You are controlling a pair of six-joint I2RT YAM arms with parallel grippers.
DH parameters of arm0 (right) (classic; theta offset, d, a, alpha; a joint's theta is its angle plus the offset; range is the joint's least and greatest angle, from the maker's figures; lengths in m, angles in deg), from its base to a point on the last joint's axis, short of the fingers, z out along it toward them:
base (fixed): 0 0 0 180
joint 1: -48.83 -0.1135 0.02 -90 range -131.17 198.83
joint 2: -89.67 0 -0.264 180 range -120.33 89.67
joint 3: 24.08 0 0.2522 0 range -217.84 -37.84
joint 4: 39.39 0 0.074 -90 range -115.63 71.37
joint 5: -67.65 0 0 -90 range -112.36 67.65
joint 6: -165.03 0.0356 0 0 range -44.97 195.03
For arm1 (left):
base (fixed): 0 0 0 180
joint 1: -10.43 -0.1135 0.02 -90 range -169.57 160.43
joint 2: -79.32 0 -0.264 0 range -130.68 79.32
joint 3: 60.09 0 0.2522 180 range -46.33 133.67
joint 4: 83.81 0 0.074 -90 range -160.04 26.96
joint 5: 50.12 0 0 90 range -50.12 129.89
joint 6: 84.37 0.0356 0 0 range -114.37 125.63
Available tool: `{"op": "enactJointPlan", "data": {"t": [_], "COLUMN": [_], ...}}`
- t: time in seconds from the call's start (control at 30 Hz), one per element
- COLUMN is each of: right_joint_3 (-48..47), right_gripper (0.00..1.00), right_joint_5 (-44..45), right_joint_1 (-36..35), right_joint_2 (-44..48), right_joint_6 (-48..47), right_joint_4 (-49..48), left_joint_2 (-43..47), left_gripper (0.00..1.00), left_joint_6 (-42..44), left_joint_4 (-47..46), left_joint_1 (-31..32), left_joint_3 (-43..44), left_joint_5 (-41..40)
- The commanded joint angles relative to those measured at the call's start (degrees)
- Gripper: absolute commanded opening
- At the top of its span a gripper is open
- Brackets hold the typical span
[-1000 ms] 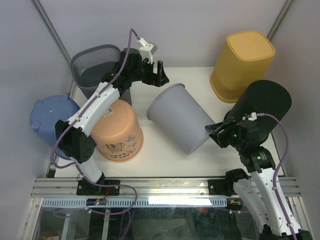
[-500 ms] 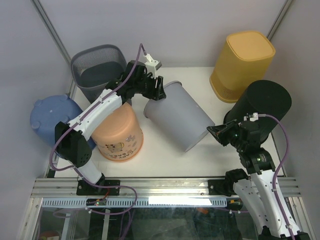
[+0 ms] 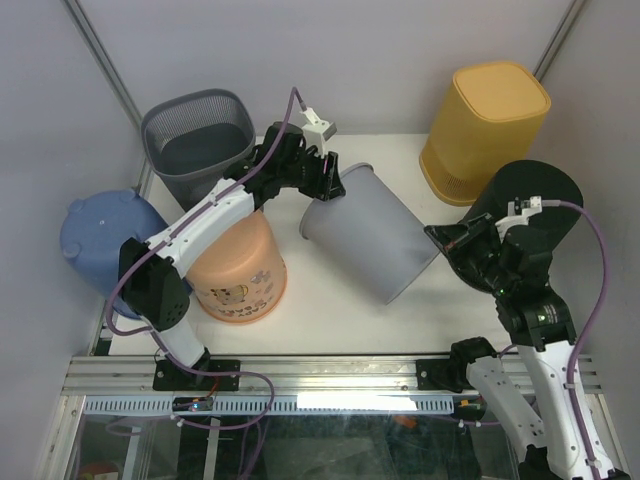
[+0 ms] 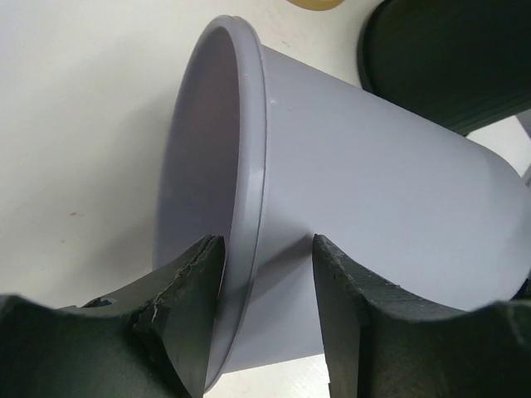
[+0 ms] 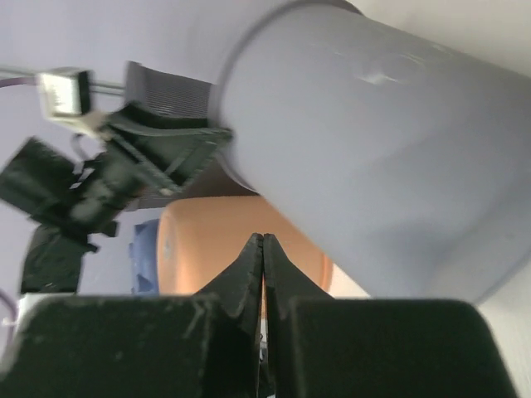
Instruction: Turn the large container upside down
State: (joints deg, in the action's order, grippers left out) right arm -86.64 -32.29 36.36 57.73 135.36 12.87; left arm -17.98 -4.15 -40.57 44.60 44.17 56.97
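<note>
The large container [image 3: 375, 240], a plain grey bin, lies tilted on its side mid-table, mouth toward the back left. My left gripper [image 3: 328, 185] straddles its rim. In the left wrist view one finger sits inside the container [image 4: 373, 166] and the other against its outer wall, but the left gripper [image 4: 267, 249] is still part open. My right gripper [image 3: 435, 235] is shut with nothing in it, its tips right by the container's base end. In the right wrist view the right gripper [image 5: 263, 240] points under the container [image 5: 373, 149].
An upside-down orange bucket [image 3: 235, 265] stands close left of the container. A blue bucket [image 3: 100, 235] and a dark mesh basket [image 3: 195, 135] sit at the left. At the right are a yellow bin [image 3: 487, 125] and a black bin [image 3: 530, 205].
My left gripper came down over the rim and closed partway. The right gripper shut and moved up by the base. The container shifted right.
</note>
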Motion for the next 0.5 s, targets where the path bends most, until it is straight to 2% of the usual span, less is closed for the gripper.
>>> {"op": "enactJointPlan", "data": {"t": [0.0, 0.1, 0.2, 0.23, 0.33, 0.4, 0.47], "right_joint_3": [-7.89, -12.21, -13.59, -13.56, -12.69, -11.65, -10.17], "right_gripper": [0.0, 0.0, 0.0, 0.03, 0.31, 0.42, 0.49], "right_joint_5": [0.5, 1.8, 4.33, 5.14, 5.88, 5.81, 5.74], "right_joint_1": [-0.1, -0.12, -0.12, -0.1, -0.1, -0.1, -0.1], "right_joint_2": [-1.93, -3.5, -3.85, -3.68, -3.19, -2.67, -1.72], "right_joint_6": [-6.58, -9.8, -13.79, -14.78, -17.3, -18.15, -18.4], "right_joint_4": [-5.98, -4.72, 1.08, 3.27, 9.73, 12.91, 14.78], "left_joint_2": [-1.77, -2.67, -2.46, -2.15, -0.67, 0.71, 1.78], "left_gripper": [0.48, 0.46, 0.44, 0.44, 0.46, 0.5, 0.52], "left_joint_6": [-2.54, -4.32, -5.13, -5.05, -3.66, -2.47, -1.58], "left_joint_4": [-2.14, -3.48, -3.92, -3.98, -3.76, -3.48, -3.16], "left_joint_1": [2.41, 2.53, 2.5, 2.48, 2.46, 2.48, 2.48], "left_joint_3": [-0.4, -0.76, -1.15, -1.32, -1.7, -1.75, -1.46], "left_joint_5": [3.03, 3.02, 2.07, 1.54, -0.38, -1.57, -2.43]}}
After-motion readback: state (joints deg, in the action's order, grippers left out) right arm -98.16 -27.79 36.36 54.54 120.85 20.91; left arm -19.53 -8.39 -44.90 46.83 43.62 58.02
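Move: The left gripper has its parted fingers astride the mouth rim of the large grey container. The container's middle lies about 6 cm back, 9 cm to its right and 9 cm below; the orange container is about 11 cm back and 20 cm to its left. From the shut right gripper, the grey container's middle is about 12 cm left, 4 cm ahead and 13 cm lower, the dark container 17 cm right and 4 cm ahead, the yellow container 12 cm right and 23 cm ahead. Lift the right gripper, shut and empty, about 7 cm clear above the grey container's base end with its fingertips tilting up, then reverse: sink some 4 cm back towards it, easing 2 cm right, rolling left side down and opening about halfway. Meanwhile slide the left gripper 3 cm right, keeping its part-open fingers astride the rim and carrying the container along. ##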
